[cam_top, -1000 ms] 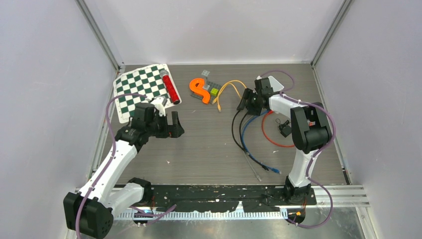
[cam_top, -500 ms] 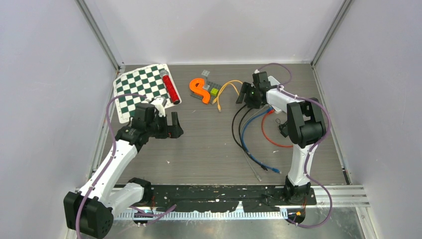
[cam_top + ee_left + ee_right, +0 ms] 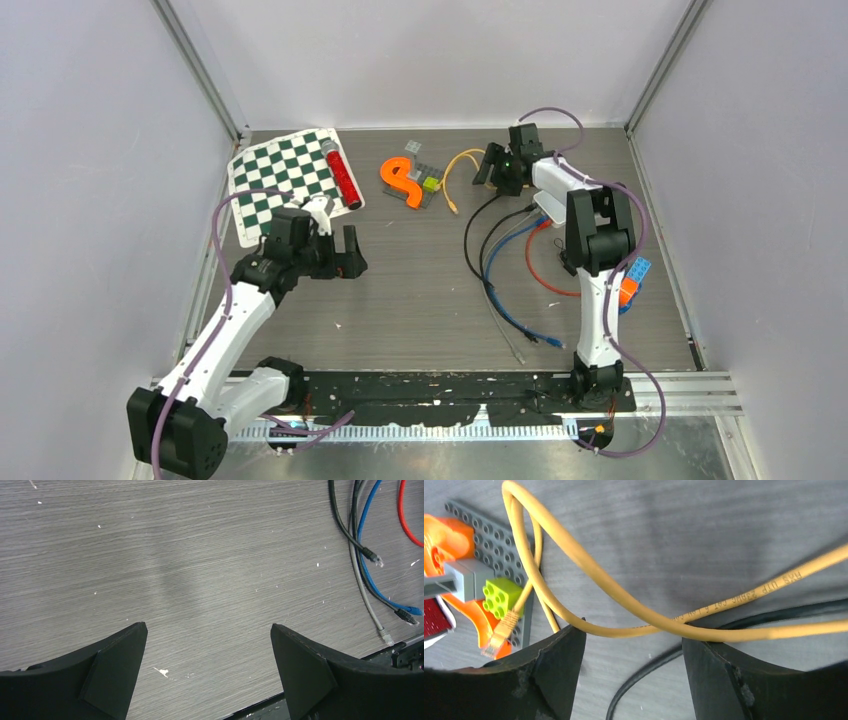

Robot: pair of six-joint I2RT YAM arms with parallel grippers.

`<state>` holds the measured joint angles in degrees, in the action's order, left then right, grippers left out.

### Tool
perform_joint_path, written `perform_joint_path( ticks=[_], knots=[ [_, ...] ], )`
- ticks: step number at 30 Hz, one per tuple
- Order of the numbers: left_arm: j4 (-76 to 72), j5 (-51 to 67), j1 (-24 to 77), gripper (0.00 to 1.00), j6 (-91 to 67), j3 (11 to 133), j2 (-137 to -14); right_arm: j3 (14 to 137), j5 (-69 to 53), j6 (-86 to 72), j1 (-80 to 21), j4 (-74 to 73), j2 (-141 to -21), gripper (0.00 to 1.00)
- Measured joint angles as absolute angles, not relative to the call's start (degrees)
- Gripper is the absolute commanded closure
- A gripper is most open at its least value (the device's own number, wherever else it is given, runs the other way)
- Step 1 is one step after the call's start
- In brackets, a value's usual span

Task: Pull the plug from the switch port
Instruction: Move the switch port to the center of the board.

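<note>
A small white box [image 3: 548, 207], apparently the switch, lies under my right arm; the plugs in its ports show along its left edge. Black [image 3: 470, 255], blue [image 3: 500, 305], grey and red [image 3: 535, 270] cables run out from it. My right gripper [image 3: 492, 168] is open at the back of the table, its jaws straddling a yellow cable [image 3: 589, 570] in the right wrist view [image 3: 631, 635] without closing on it. The yellow cable's free plug [image 3: 499, 632] lies by the lime brick. My left gripper [image 3: 340, 262] is open and empty above bare table [image 3: 208, 626].
An orange S-shaped piece [image 3: 400, 182] and a grey plate with a lime brick [image 3: 430, 183] sit at the back centre. A chessboard mat [image 3: 280, 180] with a red tube [image 3: 342, 175] lies back left. Blue and orange bricks [image 3: 632, 278] are at the right.
My right gripper has swung toward the back of the table and the yellow cable has shifted with it. The bricks at the right are now uncovered. The left arm has stayed still.
</note>
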<state>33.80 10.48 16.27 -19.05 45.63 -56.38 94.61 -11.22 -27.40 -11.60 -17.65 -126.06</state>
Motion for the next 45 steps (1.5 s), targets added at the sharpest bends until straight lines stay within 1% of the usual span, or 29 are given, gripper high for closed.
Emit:
perform_joint_path(
  ticks=[10,15,18,22,27,30,36,45],
  knots=[
    [34.63,10.00,16.27,0.01,-19.07,45.63,-54.76,116.22,-13.67,-28.53,-10.35,-22.11,-139.50,0.24],
    [34.61,10.00,16.27,0.01,-19.07,45.60,-54.59,117.40,-17.47,-29.04,-9.10,-22.13,-139.81,0.24],
    [34.61,10.00,16.27,0.01,-19.05,45.60,-54.61,111.39,-19.59,-28.84,-8.47,-20.82,-135.85,0.23],
    [34.59,10.00,16.27,0.01,-19.05,45.60,-54.65,102.63,-21.56,-27.75,-8.29,-20.53,-126.72,0.23],
    [34.57,9.96,16.27,0.01,-19.03,45.60,-54.65,92.38,-24.34,-25.23,-8.91,-17.87,-112.95,0.26],
    [34.52,9.85,16.27,0.01,-19.03,45.60,-54.65,85.78,-26.11,-23.35,-10.09,-16.75,-107.59,0.28],
    [34.50,8.91,16.27,0.01,-18.98,45.60,-54.57,76.49,-27.59,-19.22,-15.22,-19.29,-107.70,0.29],
    [34.48,6.50,16.27,0.01,-18.92,45.19,-52.49,71.88,-27.75,-16.03,-20.99,-20.86,-108.05,0.30]
  ],
)
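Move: The yellow cable lies across the fronts of the right hand's fingertips, its loop centred about 5 cm ahead and 6 cm to the left, barely lower. The lime brick sits level with the hand, 15 cm left; the loose black cable's bend is some 15 cm back and 6 cm left; the white box with the red and blue cables is 7 cm back and 14 cm right. From the left hand the yellow loop is about 31 cm ahead, 25 cm right and well below. Forward first: the right hand, fingers still fairly wide open, keeps pushing the yellow cable about 7 cm farther out. It then turns back, rising some 11 cm clear of it, and swings back and left, sinking again and turning about 30 degrees counter-clockwise, until the open fingers are low and close to the loose black cable's bend. ##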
